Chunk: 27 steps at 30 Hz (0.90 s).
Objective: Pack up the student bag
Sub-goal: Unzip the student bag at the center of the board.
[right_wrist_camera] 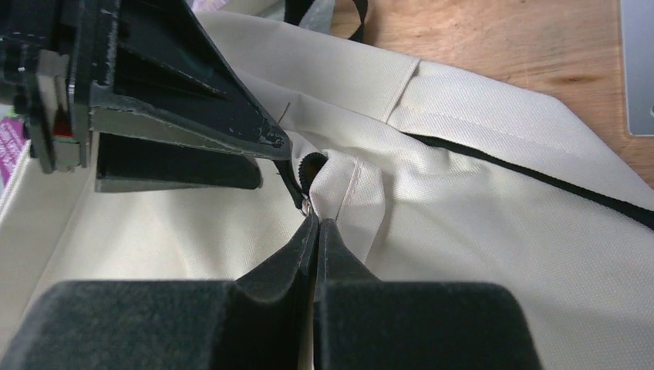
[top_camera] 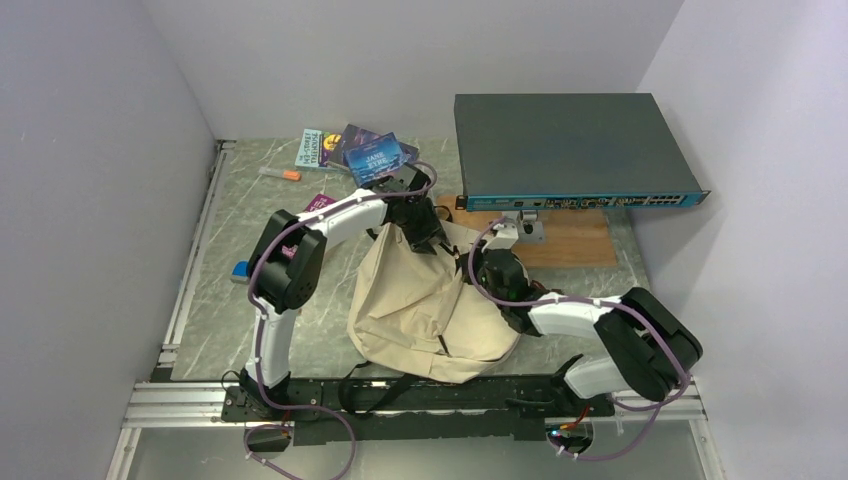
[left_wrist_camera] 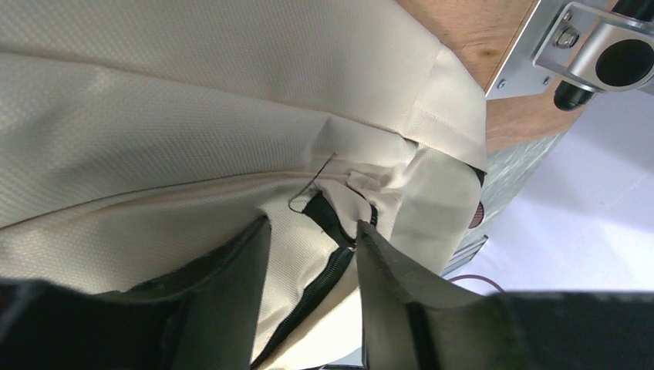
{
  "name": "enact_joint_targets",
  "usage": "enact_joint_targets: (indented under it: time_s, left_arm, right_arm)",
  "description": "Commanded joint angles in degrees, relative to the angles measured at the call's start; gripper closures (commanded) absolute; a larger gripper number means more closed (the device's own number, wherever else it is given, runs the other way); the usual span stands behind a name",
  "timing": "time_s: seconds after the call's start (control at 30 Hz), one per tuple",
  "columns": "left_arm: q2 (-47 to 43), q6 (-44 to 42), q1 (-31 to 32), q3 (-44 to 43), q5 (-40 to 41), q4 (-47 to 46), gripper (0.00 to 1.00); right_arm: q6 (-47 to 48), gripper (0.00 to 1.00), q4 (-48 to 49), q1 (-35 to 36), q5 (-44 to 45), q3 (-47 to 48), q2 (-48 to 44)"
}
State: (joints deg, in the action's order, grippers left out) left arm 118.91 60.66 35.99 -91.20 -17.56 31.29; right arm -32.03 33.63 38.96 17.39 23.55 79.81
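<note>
The cream student bag (top_camera: 420, 310) lies in the middle of the table between both arms. My left gripper (top_camera: 432, 240) reaches down onto its top edge. In the left wrist view its jaws (left_wrist_camera: 311, 227) stand apart, straddling bag fabric (left_wrist_camera: 193, 92) and the dark zipper (left_wrist_camera: 324, 281). My right gripper (top_camera: 468, 262) comes in from the right. In the right wrist view it (right_wrist_camera: 316, 220) is shut, pinching a fold of the bag (right_wrist_camera: 478, 216) right beside the zipper's metal slider (right_wrist_camera: 307, 204). The left gripper's fingers (right_wrist_camera: 231, 116) hover just beside that spot.
Several paperback books (top_camera: 355, 150) lie at the back with an orange marker (top_camera: 280, 174) nearby. A dark network switch (top_camera: 570, 150) rests on a wooden board (top_camera: 570, 240) at the back right, near the bag's top. The bag's black straps (top_camera: 380, 385) trail to the near edge.
</note>
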Motion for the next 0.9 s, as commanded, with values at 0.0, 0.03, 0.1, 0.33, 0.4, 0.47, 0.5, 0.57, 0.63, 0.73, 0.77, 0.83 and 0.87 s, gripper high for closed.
enact_joint_targets:
  time_s: [0.0,0.03,0.1,0.33,0.4,0.47,0.5,0.57,0.63,0.73,0.77,0.83,0.87]
  left_arm:
    - [1.1,0.1,-0.4,-3.5,0.7,1.6,0.56]
    - [1.7,-0.2,-0.5,-4.1,0.5,2.1,0.59]
    - [2.8,-0.8,-0.7,-5.3,0.0,2.9,0.62]
    - [4.8,-3.6,-0.7,-8.3,-0.3,4.7,0.7]
    - [5.0,-3.7,-0.7,-8.5,-0.6,4.9,0.76]
    - [5.1,-3.8,-0.7,-8.3,-0.6,4.6,0.81]
    - [5.0,-3.9,-0.7,-8.3,-0.5,4.4,0.84]
    - [4.7,-4.8,-0.7,-8.5,-0.1,3.9,0.95]
    - [3.5,-5.2,-0.7,-7.9,0.3,3.4,1.0]
    - [0.1,-6.2,-0.6,-4.5,0.1,0.4,1.0]
    - [-1.5,-6.3,-0.6,-3.0,0.0,-0.5,1.0]
    - [-4.7,-6.3,-0.4,0.8,-0.5,-2.8,1.0]
    - [-6.3,-6.1,-0.3,2.8,-1.1,-3.7,1.0]
  right_arm:
    - [2.5,1.0,8.8,0.2,-1.0,-2.6,-3.8]
    - [2.7,1.0,9.1,0.2,-1.3,-2.6,-4.0]
    - [3.1,1.0,9.4,0.2,-1.7,-2.6,-4.2]
    - [3.9,1.0,9.9,0.2,-2.9,-2.7,-4.2]
    - [4.1,1.0,10.0,0.2,-3.1,-2.8,-4.4]
    - [4.3,1.0,10.3,0.2,-3.5,-2.9,-4.7]
    - [4.2,1.0,10.2,0.2,-3.6,-2.9,-4.7]
    - [4.1,1.0,10.1,0.2,-3.5,-2.9,-4.8]
    - [3.7,1.0,9.6,0.2,-2.9,-2.7,-4.7]
    - [2.1,1.0,8.2,0.2,-0.1,-2.4,-4.7]
    - [1.5,1.0,7.9,0.2,0.6,-2.5,-4.7]
    - [0.5,1.0,7.4,0.2,1.6,-2.3,-4.9]
    - [0.0,1.0,7.1,0.2,2.1,-2.3,-5.1]
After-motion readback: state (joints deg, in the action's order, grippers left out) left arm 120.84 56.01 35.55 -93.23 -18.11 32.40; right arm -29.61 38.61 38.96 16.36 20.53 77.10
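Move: About 1 cm ahead of the left hand point, 1 cm to its right and 1 cm below lies the black pull tab of the bag's zipper, its slider some 2 cm to the left hand's right. The black loop at the bag's top is about 8 cm ahead and a few centimetres lower. From the right hand, already shut at the slider, the tab lies about 1 cm ahead, 2 cm left and 1 cm above. Edging about 1 cm forward, then some 1 cm down onto the zipper's pull tab, the left hand shuts its half-open fingers and pinches the tab by its free end, easing slightly up and back at the very end. The right hand keeps its pinch at the slider, rises a bit over 1 cm with its fingers tipping up slightly, then holds there. ##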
